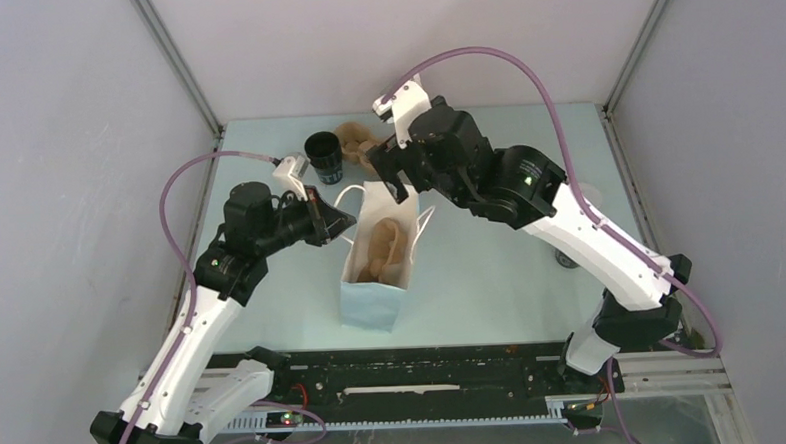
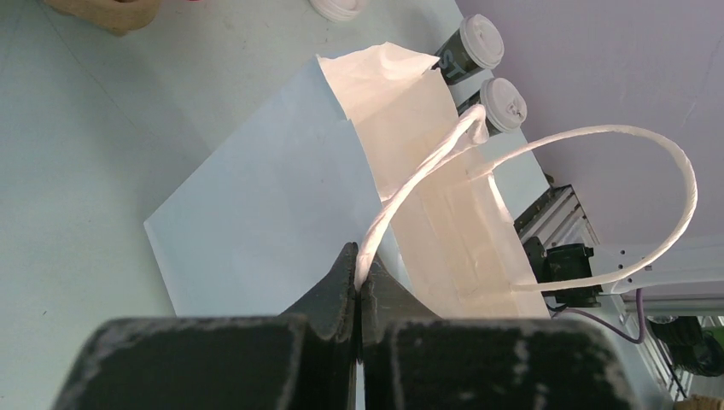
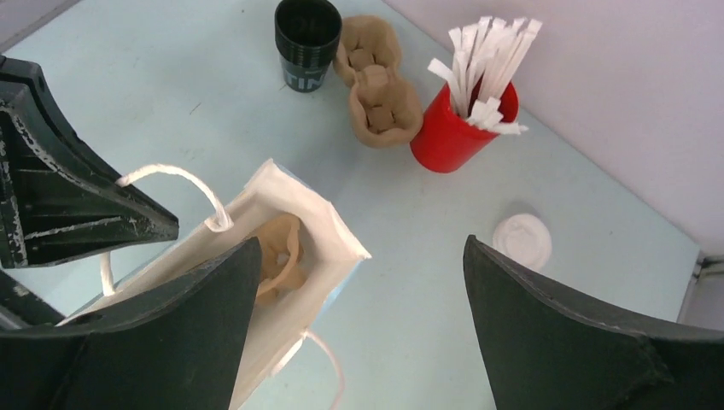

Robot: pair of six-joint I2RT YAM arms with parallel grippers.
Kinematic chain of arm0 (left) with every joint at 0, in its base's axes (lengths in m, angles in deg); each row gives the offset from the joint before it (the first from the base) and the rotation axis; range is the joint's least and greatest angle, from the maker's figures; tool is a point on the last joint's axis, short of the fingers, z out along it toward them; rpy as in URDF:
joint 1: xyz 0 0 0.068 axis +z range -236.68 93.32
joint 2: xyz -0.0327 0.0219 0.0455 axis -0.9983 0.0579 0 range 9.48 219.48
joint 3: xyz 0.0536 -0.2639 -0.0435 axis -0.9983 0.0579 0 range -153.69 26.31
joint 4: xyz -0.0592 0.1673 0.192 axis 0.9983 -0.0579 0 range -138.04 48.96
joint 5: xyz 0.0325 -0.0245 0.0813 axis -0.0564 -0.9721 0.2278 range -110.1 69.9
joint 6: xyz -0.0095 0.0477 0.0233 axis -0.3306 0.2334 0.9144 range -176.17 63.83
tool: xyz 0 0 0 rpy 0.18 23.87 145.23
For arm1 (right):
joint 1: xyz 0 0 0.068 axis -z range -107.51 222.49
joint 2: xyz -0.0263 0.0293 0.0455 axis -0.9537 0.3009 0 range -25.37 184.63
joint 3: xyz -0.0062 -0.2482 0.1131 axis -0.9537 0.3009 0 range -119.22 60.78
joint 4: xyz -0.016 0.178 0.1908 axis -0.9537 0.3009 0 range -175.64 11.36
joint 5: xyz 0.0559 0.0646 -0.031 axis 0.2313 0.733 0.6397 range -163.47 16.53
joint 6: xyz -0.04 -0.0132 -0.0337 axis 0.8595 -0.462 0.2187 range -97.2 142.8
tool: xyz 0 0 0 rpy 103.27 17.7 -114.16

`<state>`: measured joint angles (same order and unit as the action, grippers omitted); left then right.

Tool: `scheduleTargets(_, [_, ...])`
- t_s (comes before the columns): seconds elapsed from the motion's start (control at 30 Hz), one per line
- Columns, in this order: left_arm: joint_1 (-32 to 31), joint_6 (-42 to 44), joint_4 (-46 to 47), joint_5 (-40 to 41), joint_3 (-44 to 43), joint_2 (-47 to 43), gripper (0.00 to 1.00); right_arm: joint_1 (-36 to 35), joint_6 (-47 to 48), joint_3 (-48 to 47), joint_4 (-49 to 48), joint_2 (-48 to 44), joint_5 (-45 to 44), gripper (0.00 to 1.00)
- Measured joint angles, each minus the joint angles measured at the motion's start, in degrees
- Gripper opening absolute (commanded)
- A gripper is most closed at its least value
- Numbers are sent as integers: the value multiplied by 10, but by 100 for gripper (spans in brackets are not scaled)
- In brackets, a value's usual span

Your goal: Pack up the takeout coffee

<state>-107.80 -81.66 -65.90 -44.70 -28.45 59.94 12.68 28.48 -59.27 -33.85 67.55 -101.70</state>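
Two takeout coffee cups, dark with white lids (image 2: 474, 44) (image 2: 504, 104), stand on the table beyond the paper bag (image 2: 256, 196) in the left wrist view. In the top view the right arm hides them. The bag (image 1: 371, 308) stands upright mid-table, pale blue outside, with a brown cup carrier (image 1: 385, 244) inside it. My left gripper (image 1: 334, 223) (image 2: 359, 260) is shut on the bag's near white handle (image 2: 410, 184) at the bag's left side. My right gripper (image 1: 397, 177) (image 3: 360, 243) hangs open over the bag's far end with nothing between its fingers.
A lidless black cup (image 1: 324, 157) (image 3: 306, 38) and a second brown carrier (image 1: 357, 141) (image 3: 376, 85) sit at the back. A red holder of white sticks (image 3: 457, 128) stands beside them. A loose white lid (image 3: 522, 241) lies on the table to the right.
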Motion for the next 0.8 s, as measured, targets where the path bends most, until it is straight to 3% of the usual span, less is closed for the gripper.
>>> scheduleTargets(0.17, [0,-2,0,0,0,0,0,8,-113,-8,70,0,9,91])
scheduleTargets(0.33, [0,-6,0,0,0,0,0,59,-274,24,148,7,43,91])
scheduleTargets(0.5, [0,-17,-1,0,0,0,0,101,-360,33,206,27,72,88])
scheduleTargets(0.67, [0,-28,-1,0,0,0,0,102,-407,85,206,43,122,59])
scheduleTargets(0.8, [0,-38,-2,4,0,-3,0,96,-428,92,205,73,140,22])
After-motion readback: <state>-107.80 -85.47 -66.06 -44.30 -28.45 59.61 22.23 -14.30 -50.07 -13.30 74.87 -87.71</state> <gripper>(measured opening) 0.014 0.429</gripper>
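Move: The bag's free right handle sticks out from the rim some 18 cm below the right hand, about 4 cm back and 2 cm to its right; from the left hand it lies roughly 14 cm right, 2 cm back and 3 cm lower. The bag's middle is about 8 cm left of that handle and 5 cm nearer the base. The left gripper is some 12 cm left, 2 cm back and 13 cm below the right hand; the red straw cup stands about 16 cm ahead of it and 2 cm right. Onto the bag's free right handle the open right hand comes down about 17 cm, veering right first and then partly back left, while it tips some 45 degrees to point steeply down and turns clockwise. Near the bottom the fingers close to under half open, one each side of a strand of the handle. The left hand stays put, still pinching the left handle. ##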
